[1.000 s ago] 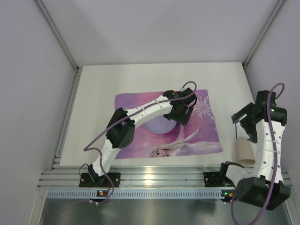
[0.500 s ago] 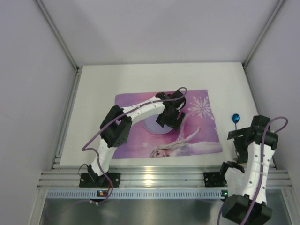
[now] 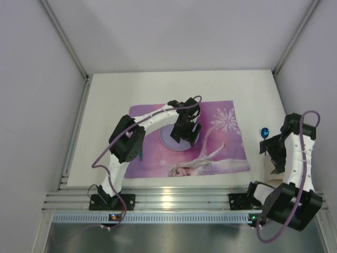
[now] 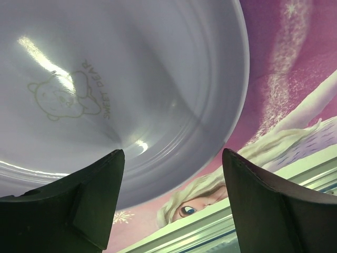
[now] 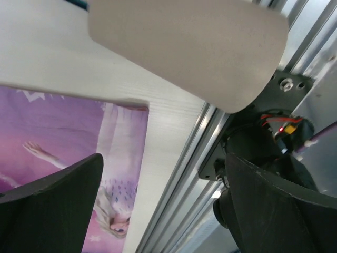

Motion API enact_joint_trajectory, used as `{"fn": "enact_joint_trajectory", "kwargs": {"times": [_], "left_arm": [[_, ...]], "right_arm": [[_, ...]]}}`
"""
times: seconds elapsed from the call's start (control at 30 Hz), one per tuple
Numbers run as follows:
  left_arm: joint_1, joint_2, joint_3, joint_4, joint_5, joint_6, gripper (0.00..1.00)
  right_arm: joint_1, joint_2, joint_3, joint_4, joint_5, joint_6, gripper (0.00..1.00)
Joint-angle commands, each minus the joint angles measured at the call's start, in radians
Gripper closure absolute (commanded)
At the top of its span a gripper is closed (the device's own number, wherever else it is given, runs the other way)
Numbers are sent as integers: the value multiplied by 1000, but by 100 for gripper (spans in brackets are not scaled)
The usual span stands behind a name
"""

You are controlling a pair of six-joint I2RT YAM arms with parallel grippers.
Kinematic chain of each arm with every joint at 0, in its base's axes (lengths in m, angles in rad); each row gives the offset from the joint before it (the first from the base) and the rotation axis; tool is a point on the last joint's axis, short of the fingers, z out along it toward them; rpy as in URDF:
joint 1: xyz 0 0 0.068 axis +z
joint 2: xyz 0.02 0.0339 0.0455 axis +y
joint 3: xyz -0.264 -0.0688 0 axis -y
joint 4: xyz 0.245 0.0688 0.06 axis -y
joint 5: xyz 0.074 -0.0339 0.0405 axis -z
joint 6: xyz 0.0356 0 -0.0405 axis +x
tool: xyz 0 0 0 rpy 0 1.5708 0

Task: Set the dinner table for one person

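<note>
A lavender plate (image 3: 169, 139) with a bear print lies on the purple-pink princess placemat (image 3: 226, 153) on the white dinner table (image 3: 116, 95). My left gripper (image 3: 185, 130) hangs open just above the plate's right side. In the left wrist view the plate (image 4: 131, 79) fills the upper left, and nothing is between the open fingers (image 4: 79, 205). My right gripper (image 3: 271, 152) is open beside the mat's right edge. A beige cup (image 5: 184, 47) stands just beyond its fingertips (image 5: 284, 211). In the top view the right arm mostly hides the cup.
A blue spoon end (image 3: 265, 132) shows on the table right of the mat, by the right gripper. The aluminium rail (image 3: 174, 200) runs along the near edge and also shows in the right wrist view (image 5: 210, 174). Grey walls close in three sides.
My left gripper has drifted left over the plate. My right arm has pulled back towards its base, uncovering the blue spoon end, and now covers the cup.
</note>
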Motion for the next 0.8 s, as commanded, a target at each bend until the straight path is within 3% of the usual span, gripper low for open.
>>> {"fn": "enact_joint_trajectory", "kwargs": {"times": [0.0, 0.1, 0.2, 0.57, 0.77], "left_arm": [[-5, -59, 23, 4, 13, 19, 20], [-5, -51, 51, -24, -8, 28, 20], [-5, -42, 78, -47, -33, 29, 20], [-4, -26, 72, -76, -39, -41, 22], [-5, -39, 51, -99, -83, -63, 22]], "right_arm": [[34, 102, 184, -101, 178, -105, 0], [41, 149, 249, -132, 252, -151, 1], [39, 137, 165, -123, 219, -134, 0], [19, 321, -3, 67, 162, -126, 0], [-54, 422, -32, 215, 205, -213, 0]]}}
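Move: The cup, lying on its side with its length roughly fore and aft, is some 6 cm to the right of my right hand, about 1 cm ahead and 7 cm below it. The spoon's middle is roughly 13 cm ahead and 1 cm to the right of that hand, about 10 cm lower. For my left hand the cup lies around 39 cm to the right, 14 cm back and roughly level. With the fingers wide open, I first swing my right hand up, forward and right, about 4 cm each way. Then I bring it back and down some 8 cm to the lying cup, tilting the fingertips about 20 degrees back towards my base and edging right again at the end. My left hand, open over the plate, eases up 1.5 cm. ##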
